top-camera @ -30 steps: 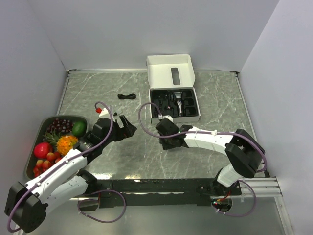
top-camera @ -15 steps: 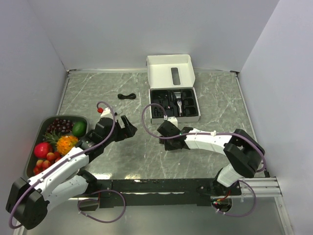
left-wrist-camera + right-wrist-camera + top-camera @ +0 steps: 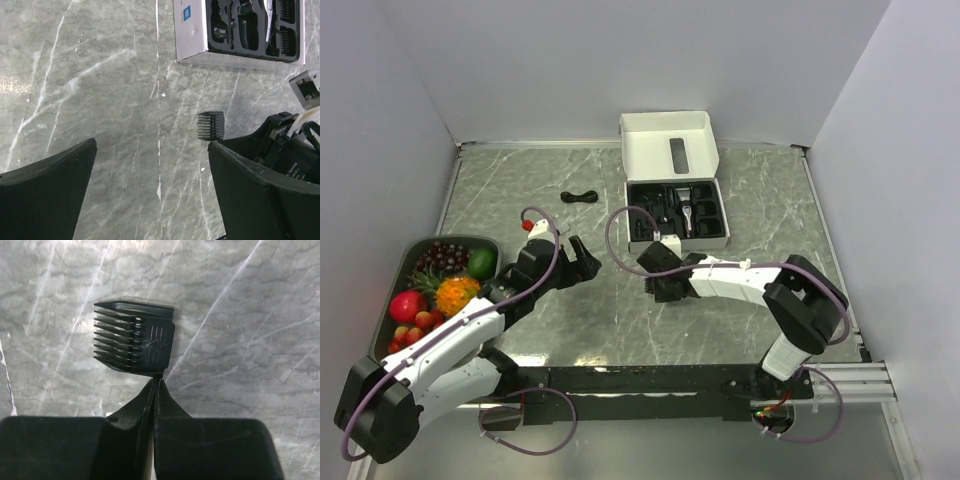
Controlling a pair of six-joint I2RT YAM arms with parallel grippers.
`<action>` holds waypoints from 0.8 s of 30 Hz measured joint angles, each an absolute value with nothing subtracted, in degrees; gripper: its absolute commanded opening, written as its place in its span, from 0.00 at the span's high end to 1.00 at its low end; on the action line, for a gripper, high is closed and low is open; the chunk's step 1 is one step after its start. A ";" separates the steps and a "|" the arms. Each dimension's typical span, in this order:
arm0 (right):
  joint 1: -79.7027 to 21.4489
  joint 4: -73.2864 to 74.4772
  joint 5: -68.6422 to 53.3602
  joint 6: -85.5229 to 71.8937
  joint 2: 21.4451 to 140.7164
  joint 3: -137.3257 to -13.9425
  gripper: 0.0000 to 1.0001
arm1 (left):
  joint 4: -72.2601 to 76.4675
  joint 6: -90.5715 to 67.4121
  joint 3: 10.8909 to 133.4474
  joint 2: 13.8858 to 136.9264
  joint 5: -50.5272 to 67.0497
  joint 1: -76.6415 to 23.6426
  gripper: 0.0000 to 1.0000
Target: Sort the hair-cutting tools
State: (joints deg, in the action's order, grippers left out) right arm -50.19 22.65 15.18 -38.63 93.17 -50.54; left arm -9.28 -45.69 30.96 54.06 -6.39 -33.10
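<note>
A small black comb guard [image 3: 135,337] lies flat on the marble table, also seen in the left wrist view [image 3: 210,124]. My right gripper [image 3: 157,379] is shut, and its pointed tips meet right at the guard's near edge. From above, that gripper [image 3: 660,287] is just in front of the open white box [image 3: 668,145]. The black-and-silver clipper [image 3: 687,213] rests in the box's black insert. A coiled black cable [image 3: 579,196] lies left of the box. My left gripper [image 3: 582,258] hangs open over bare table [image 3: 152,145], left of the guard.
A dark tray [image 3: 420,243] of colourful fruit sits at the left edge beside my left arm. The box insert [image 3: 250,25] holds several black attachments. Walls close the table in at the left, back and right.
My right gripper has closed its jaws and shifted slightly to the right. The left gripper has not moved sideways and stays open.
</note>
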 measured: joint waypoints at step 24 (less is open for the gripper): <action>-44.77 23.64 20.14 -35.86 103.07 -61.87 1.00 | -9.32 -45.10 30.96 54.06 -6.87 -33.10 0.01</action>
State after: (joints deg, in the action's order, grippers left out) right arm -44.77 23.64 20.14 -35.86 103.07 -61.87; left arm -9.32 -45.10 30.96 54.06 -6.87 -33.10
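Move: The black comb guard lies right at the right hand's closed fingertips, its middle about 3 cm ahead, 1 cm to the left and 1 cm lower. Beyond it, the tool box's middle is some 20 cm ahead of this hand and 4 cm to its right, about 1 cm higher. From the idle left hand the comb guard is around 15 cm to the right, 2 cm back and 12 cm below. Shut fingertips, already against the near right corner of the comb guard, keep pushing it along the table as the right hand slides level and straight forward about 6.5 cm towards the front wall of the tool box, quickening at the end. The wrist hardly turns and the fingers stay closed. ##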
